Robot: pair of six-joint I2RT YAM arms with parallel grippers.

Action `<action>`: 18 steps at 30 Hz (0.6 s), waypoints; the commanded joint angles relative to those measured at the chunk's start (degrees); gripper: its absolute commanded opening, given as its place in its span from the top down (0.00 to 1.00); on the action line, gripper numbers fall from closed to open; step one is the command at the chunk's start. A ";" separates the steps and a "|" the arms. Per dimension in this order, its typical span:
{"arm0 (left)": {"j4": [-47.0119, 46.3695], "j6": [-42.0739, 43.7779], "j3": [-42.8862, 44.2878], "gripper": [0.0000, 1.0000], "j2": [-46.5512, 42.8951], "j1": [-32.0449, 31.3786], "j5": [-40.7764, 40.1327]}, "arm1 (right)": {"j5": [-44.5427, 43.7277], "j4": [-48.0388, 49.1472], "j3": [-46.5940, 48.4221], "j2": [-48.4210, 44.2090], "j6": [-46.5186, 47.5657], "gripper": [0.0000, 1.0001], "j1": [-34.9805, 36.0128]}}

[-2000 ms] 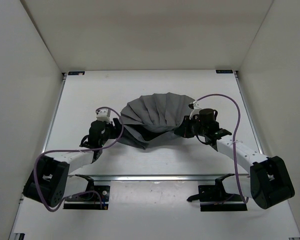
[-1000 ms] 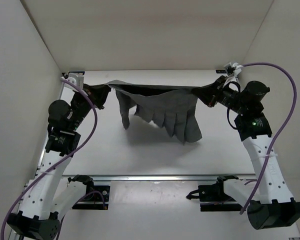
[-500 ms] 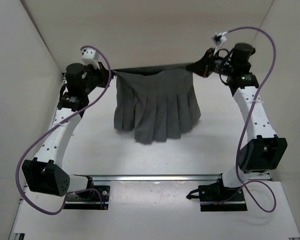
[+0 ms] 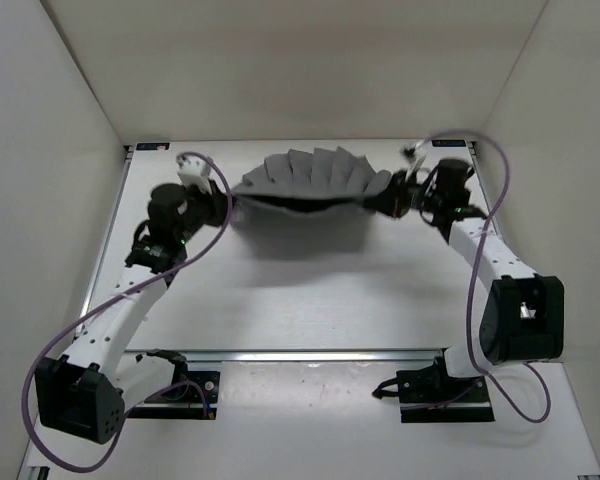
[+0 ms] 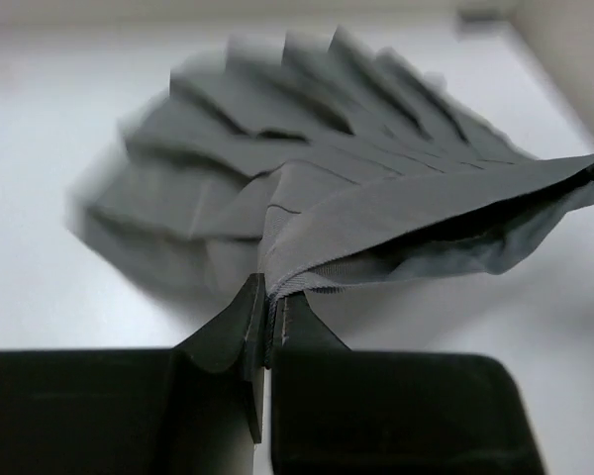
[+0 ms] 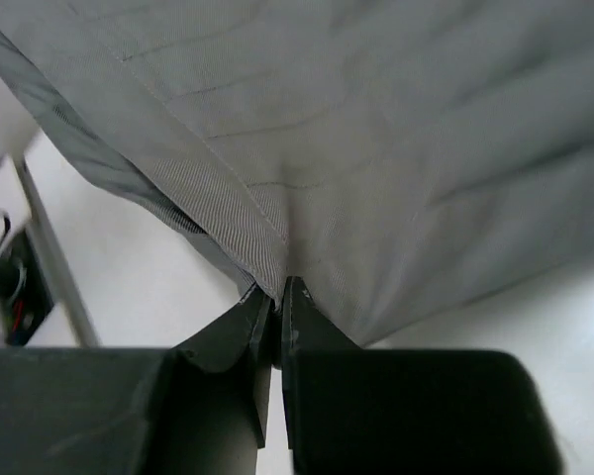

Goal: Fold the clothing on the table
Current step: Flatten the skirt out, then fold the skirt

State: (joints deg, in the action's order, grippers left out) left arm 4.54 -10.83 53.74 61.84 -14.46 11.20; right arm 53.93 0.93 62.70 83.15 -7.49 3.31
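The clothing (image 4: 310, 180), a dark grey pleated skirt, hangs stretched between both grippers above the far half of the white table (image 4: 310, 290), its pleats fanned toward the back. My left gripper (image 4: 225, 203) is shut on the waistband's left end; in the left wrist view its jaws (image 5: 267, 302) pinch the ribbed edge of the clothing (image 5: 376, 198). My right gripper (image 4: 388, 197) is shut on the right end; in the right wrist view its jaws (image 6: 275, 297) grip a fold of the clothing (image 6: 376, 148). A shadow lies on the table under the fabric.
White walls (image 4: 60, 110) enclose the table on three sides. Metal rails run along the left edge (image 4: 108, 250) and the near edge (image 4: 320, 352). Purple cables (image 4: 490, 160) loop off both arms. The arm bases (image 4: 170, 385) sit at the near edge.
Both arms have come down and forward from the raised position at the back wall. The skirt, hanging flat half a second ago, now flares backward with its pleats fanned out and blurred.
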 commanded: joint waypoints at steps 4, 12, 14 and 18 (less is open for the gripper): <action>5.91 -10.70 -17.61 0.99 -7.87 -4.60 -2.32 | -11.38 5.05 -22.25 -10.36 0.28 1.00 9.24; 28.32 -7.36 -19.19 1.00 -14.65 -6.55 0.14 | -17.55 -5.67 -32.37 -24.43 -7.89 1.00 16.46; 30.70 -6.75 -19.28 1.00 -15.52 -7.77 0.58 | -16.32 -7.52 -32.64 -25.84 -9.65 1.00 15.33; 35.52 -7.10 -16.21 1.00 -16.32 -9.89 2.67 | -12.72 -17.59 -32.29 -32.59 -8.00 1.00 9.36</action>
State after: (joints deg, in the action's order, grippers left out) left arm 33.63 -18.39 33.82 46.61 -23.40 10.72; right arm 39.46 -10.04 30.04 55.09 -14.90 15.97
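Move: Both hands still pinch the ends of the skirt's waistband, raised above the table. From the left hand the skirt's middle lies about 15 cm right, 6 cm ahead and some 7 cm lower; from the right hand, some 14 cm left, 6 cm ahead and 7 cm lower. The bare table where they take it is roughly 18 cm back and 25 cm below, with the front rail about 12 cm nearer the bases. Swinging down and back together, both hands bring the waistband from high over the table towards the front rail, each drawing back about 16 cm. Most of the drop comes fast at the start, then they pull back nearly level, the right rising slightly. The left sinks 17 cm, tipping some 35 degrees nose-down; the right ends 12 cm lower, tipping less. Fingers keep their pinch. ##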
